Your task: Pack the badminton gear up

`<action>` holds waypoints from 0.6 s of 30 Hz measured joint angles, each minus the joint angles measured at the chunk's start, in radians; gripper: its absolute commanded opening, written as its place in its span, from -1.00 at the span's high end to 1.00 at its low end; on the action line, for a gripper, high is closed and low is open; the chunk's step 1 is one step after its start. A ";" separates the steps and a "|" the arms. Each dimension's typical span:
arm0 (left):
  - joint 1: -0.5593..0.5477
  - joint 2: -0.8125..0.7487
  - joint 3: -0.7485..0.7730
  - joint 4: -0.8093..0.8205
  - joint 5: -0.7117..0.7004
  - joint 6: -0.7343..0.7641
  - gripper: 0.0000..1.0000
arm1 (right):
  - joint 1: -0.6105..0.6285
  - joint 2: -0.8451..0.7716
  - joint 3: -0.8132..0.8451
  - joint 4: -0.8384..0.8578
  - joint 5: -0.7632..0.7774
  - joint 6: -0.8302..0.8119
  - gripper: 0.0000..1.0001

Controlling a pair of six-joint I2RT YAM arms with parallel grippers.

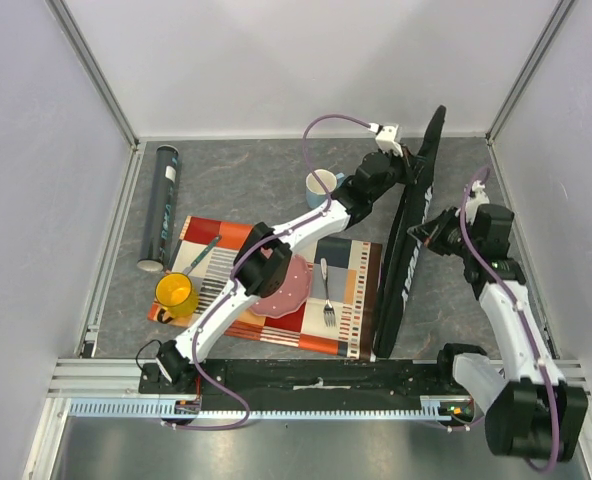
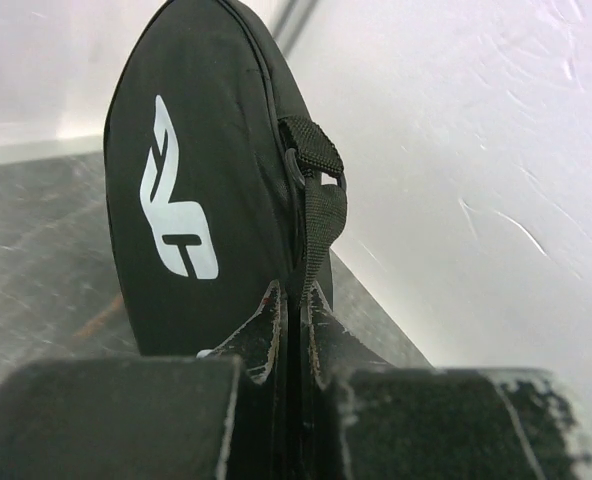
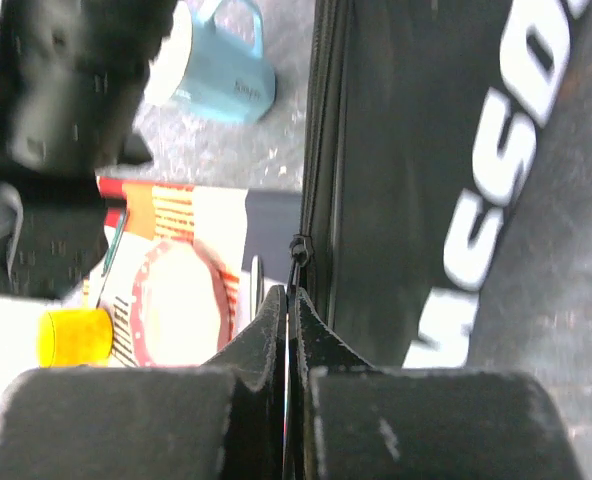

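The long black racket bag stands on its edge at the right of the table, running from the back wall toward the front. In the left wrist view its rounded end bears a white logo, and a black strap hangs from it. My left gripper is shut on that strap, up at the bag's far end. My right gripper is shut on the bag's zipper pull, midway along the bag. A dark tube lies by the left wall.
A patterned placemat lies left of the bag. On it are a pink plate, a fork and a yellow mug. A light blue cup stands behind the mat, close to my left arm.
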 measured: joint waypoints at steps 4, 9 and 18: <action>0.014 0.000 0.023 0.003 -0.066 0.033 0.95 | 0.010 -0.187 -0.059 -0.157 0.003 -0.020 1.00; 0.040 0.000 0.063 0.024 -0.127 0.056 0.95 | 0.010 -0.415 -0.135 -0.376 0.003 -0.024 1.00; 0.103 0.000 0.066 0.026 -0.174 0.056 0.95 | 0.011 -0.686 -0.145 -0.830 0.017 -0.066 1.00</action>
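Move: The right gripper holds the zip pull's cord. The bag's near end lies about 28 cm back, 4 cm left and 14 cm below it. The mug stands some 16 cm ahead and 22 cm left of it, and the fork 11 cm back and 21 cm left. The left gripper pinches the bag by its strap: the bag's far end is about 13 cm ahead and 6 cm right, the mug 2 cm back and 23 cm left. Draw the right gripper back towards the base some 18 cm and down about 5, along the bag's edge towards its near end, fingers still shut on the pull's cord and tipping down about 15 degrees. Meanwhile keep the left gripper's pinch by the strap and haul the bag forward and left, 8 cm each way, rising a little early and swinging counter-clockwise. ##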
